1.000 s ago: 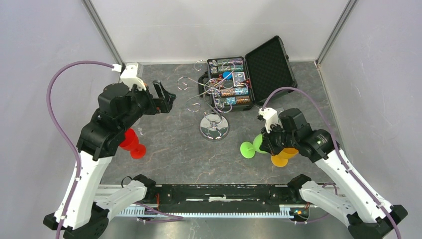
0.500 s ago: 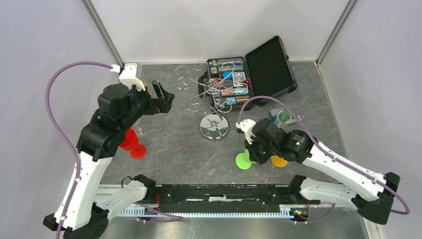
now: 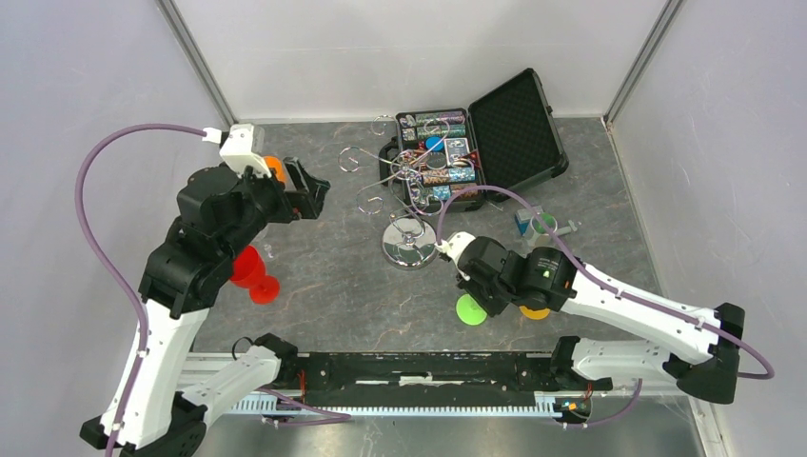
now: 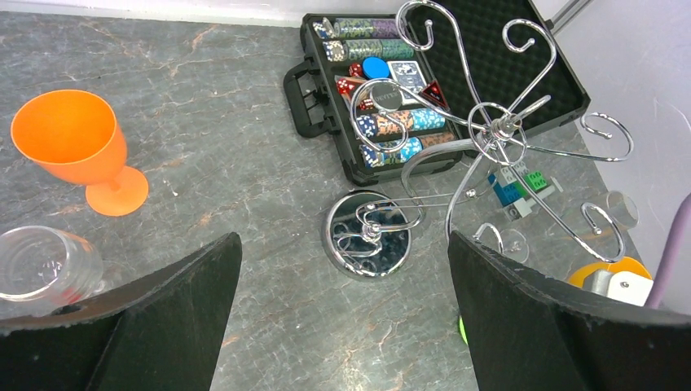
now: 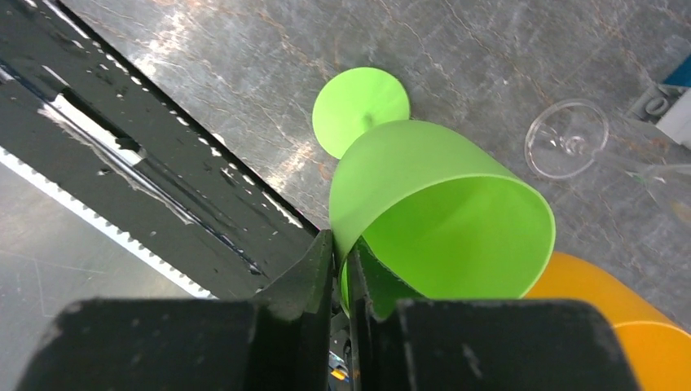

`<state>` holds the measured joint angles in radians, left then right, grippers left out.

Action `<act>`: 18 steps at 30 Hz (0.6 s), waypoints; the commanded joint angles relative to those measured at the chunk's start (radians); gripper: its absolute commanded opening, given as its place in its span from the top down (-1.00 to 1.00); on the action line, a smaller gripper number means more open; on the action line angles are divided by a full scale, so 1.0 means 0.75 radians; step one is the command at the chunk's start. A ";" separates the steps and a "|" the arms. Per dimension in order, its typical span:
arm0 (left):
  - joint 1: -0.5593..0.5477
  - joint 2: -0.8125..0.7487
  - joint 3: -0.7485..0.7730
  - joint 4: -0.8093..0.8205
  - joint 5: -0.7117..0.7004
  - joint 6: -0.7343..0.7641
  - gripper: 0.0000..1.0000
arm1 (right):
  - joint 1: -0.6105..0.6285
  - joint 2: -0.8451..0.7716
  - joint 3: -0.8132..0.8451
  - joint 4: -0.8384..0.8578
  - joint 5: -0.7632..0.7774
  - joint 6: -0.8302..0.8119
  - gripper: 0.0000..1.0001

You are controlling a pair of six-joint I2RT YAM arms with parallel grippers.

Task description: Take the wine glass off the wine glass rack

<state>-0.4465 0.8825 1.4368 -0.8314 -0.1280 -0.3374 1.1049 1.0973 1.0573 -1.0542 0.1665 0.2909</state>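
Note:
The wine glass rack [image 3: 410, 242] stands mid-table on its mirrored disc, and its curled wire arms [image 4: 497, 134] carry no glass that I can see. A green wine glass [image 5: 440, 212] is upright in front of the rack, its round foot [image 3: 470, 309] down at the stone surface. My right gripper [image 5: 342, 261] is shut on its rim, one finger outside the bowl and one inside. My left gripper [image 4: 343, 236] hangs open above the table to the left of the rack [image 4: 371, 236], holding nothing.
An open black case [image 3: 495, 133] of poker chips lies behind the rack. An orange goblet [image 4: 73, 142] and a red one [image 3: 252, 271] stand on the left, another orange one [image 3: 535, 309] beside the green glass. Clear glasses [image 5: 566, 149] [image 4: 41, 265] and a small block [image 3: 536, 222] lie around.
My right arm has swung left and toward the near edge, carrying the green glass along. The left arm has shifted slightly, uncovering the orange goblet.

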 commanded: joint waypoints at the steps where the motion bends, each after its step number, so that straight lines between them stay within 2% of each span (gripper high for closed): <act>1: 0.004 -0.027 0.007 0.017 0.013 0.039 -1.00 | 0.010 0.011 0.056 -0.066 0.114 0.035 0.62; 5: 0.004 -0.037 0.013 0.018 0.017 0.039 -1.00 | 0.010 0.002 0.040 -0.061 0.137 0.036 0.26; 11: 0.004 -0.071 0.038 0.016 0.008 0.039 -1.00 | 0.010 -0.034 0.033 -0.005 0.148 0.018 -0.09; 13: 0.003 -0.087 0.051 0.015 0.005 0.037 -1.00 | 0.009 -0.056 0.065 0.014 0.158 0.009 -0.32; 18: 0.004 -0.145 0.095 0.010 0.014 0.015 -1.00 | 0.010 -0.176 0.191 0.131 0.250 -0.044 -0.50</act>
<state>-0.4465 0.8150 1.4517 -0.8349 -0.1249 -0.3378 1.1061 1.0573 1.0931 -1.0637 0.2726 0.2890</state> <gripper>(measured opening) 0.994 0.720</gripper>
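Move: Just below the right hand, the green wine glass has its bowl wall still between the fingers; its middle lies roughly 2 cm ahead, 1 cm left and 6 cm down. The orange wine glass stands about 11 cm right and 1 cm ahead of that hand, the clear one 12 cm ahead and 9 cm right, the rack base 17 cm ahead and 18 cm left. From the left hand the green glass is some 40 cm right, 11 cm back and 30 cm lower. Spreading from nearly shut to well open, the right fingers let go of the green glass's bowl wall while the hand eases about 1 cm right, towards the orange glass. It then lifts roughly 2 cm, edging forward, its fingertips swinging slightly outward. The empty, open left hand draws back and up about 2 cm each way, tipping up a little. ##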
